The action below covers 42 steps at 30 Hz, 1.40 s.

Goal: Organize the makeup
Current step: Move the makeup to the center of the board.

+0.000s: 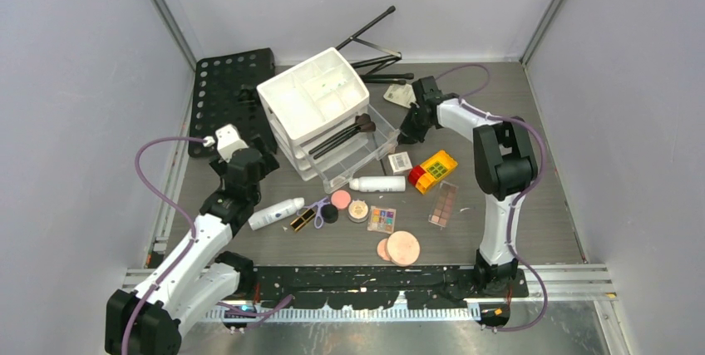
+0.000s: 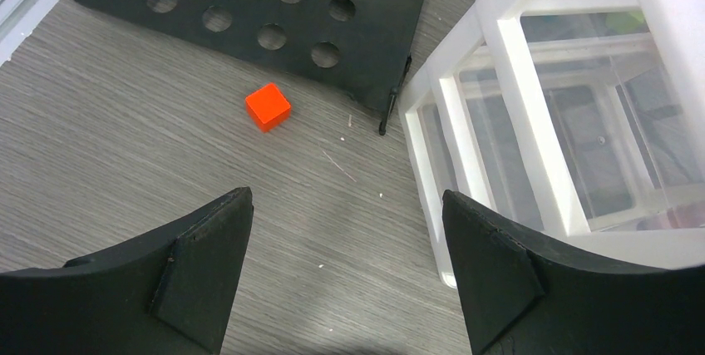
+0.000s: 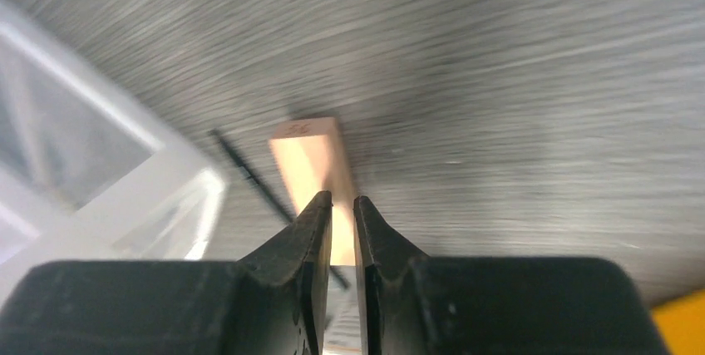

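Observation:
The makeup lies loose in front of the white drawer organizer (image 1: 312, 89): two white bottles (image 1: 274, 214) (image 1: 378, 183), a black-gold lipstick (image 1: 303, 220), a pink compact (image 1: 341, 199), a multicolour eyeshadow palette (image 1: 382, 219), peach compacts (image 1: 403, 247) and a long palette (image 1: 443, 204). Black brushes (image 1: 345, 133) rest in the pulled-out clear drawer. My left gripper (image 1: 256, 155) (image 2: 347, 205) is open over bare table, left of the organizer (image 2: 515, 81). My right gripper (image 1: 409, 132) (image 3: 338, 197) hovers by the drawer's right corner, jaws almost together with nothing between them, over a tan block (image 3: 309, 155).
A black perforated plate (image 1: 224, 89) (image 2: 249, 6) lies at the back left, with a small red cube (image 2: 268, 106) in front of it. A red-and-yellow block (image 1: 434, 170) and a small labelled box (image 1: 401, 161) sit right of the drawer. A black folding stand (image 1: 374, 47) is behind the organizer.

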### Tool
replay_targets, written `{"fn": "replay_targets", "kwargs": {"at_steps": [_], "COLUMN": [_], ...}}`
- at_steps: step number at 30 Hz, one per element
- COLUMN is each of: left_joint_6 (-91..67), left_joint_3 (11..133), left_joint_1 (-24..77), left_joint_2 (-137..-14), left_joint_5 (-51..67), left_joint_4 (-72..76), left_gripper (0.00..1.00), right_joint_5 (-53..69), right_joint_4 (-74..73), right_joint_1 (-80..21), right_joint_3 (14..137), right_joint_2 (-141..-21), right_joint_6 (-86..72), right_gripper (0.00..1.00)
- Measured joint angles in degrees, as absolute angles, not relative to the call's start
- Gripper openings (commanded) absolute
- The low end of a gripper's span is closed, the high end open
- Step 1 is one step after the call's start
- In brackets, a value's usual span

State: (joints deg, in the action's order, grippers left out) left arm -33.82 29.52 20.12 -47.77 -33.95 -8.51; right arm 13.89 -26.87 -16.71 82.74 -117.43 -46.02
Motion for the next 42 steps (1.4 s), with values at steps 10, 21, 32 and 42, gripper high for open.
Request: {"fn": "replay_targets", "kwargs": {"at_steps": [10, 21, 32, 42], "left_joint_6": [-33.8, -33.8, -33.8, -33.8], "left_joint_3": [29.5, 29.5, 29.5, 29.5], "left_joint_1": [20.1, 20.1, 20.1, 20.1], "left_joint_2": [-47.8, -47.8, -47.8, -47.9], "left_joint_5": [-34.0, -34.0, -33.9, -33.9], "left_joint_4": [-8.5, -8.4, -8.4, -8.4], "left_gripper": [0.86, 0.86, 0.86, 0.86], "right_joint_5": [8.3, 21.2, 28.1, 17.1], "right_joint_4": [-25.9, -12.8, -10.4, -22.0], "right_joint_1": [-15.7, -18.0, -20.7, -22.0], "right_joint_3": [78.5, 77.3, 79.4, 84.8], "right_joint_2": [-114.8, -113.5, -121.0, -122.0], "right_joint_6": [-44.1, -47.9, -49.8, -46.1], "right_gripper": [0.22, 0.22, 0.22, 0.22]}}
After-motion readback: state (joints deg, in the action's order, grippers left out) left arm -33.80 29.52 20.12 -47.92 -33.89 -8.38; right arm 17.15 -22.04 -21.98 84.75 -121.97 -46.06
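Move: Just under the right fingertips, about 1 cm ahead, 1 cm left and 2 cm lower, is the salmon box, with the dark stick angled beside it, its middle some 3 cm left and 3 cm back. The open drawer is centred about 9 cm left and 2 back of this hand, the white barcode box roughly 5 cm straight back. From the left hand the salmon box lies about 32 cm right, 3 ahead and 14 below. Sweeping on to the right for nearly 4 cm, sinking about 1 cm, the right hand then lifts some 4 cm and swings back left about 11 cm to the drawer side of the salmon box. There it sinks about 5 cm and starts right again by 2 cm, towards the stick and box. Its nearly closed fingers keep their gap; the wrist rolls with the strokes. ##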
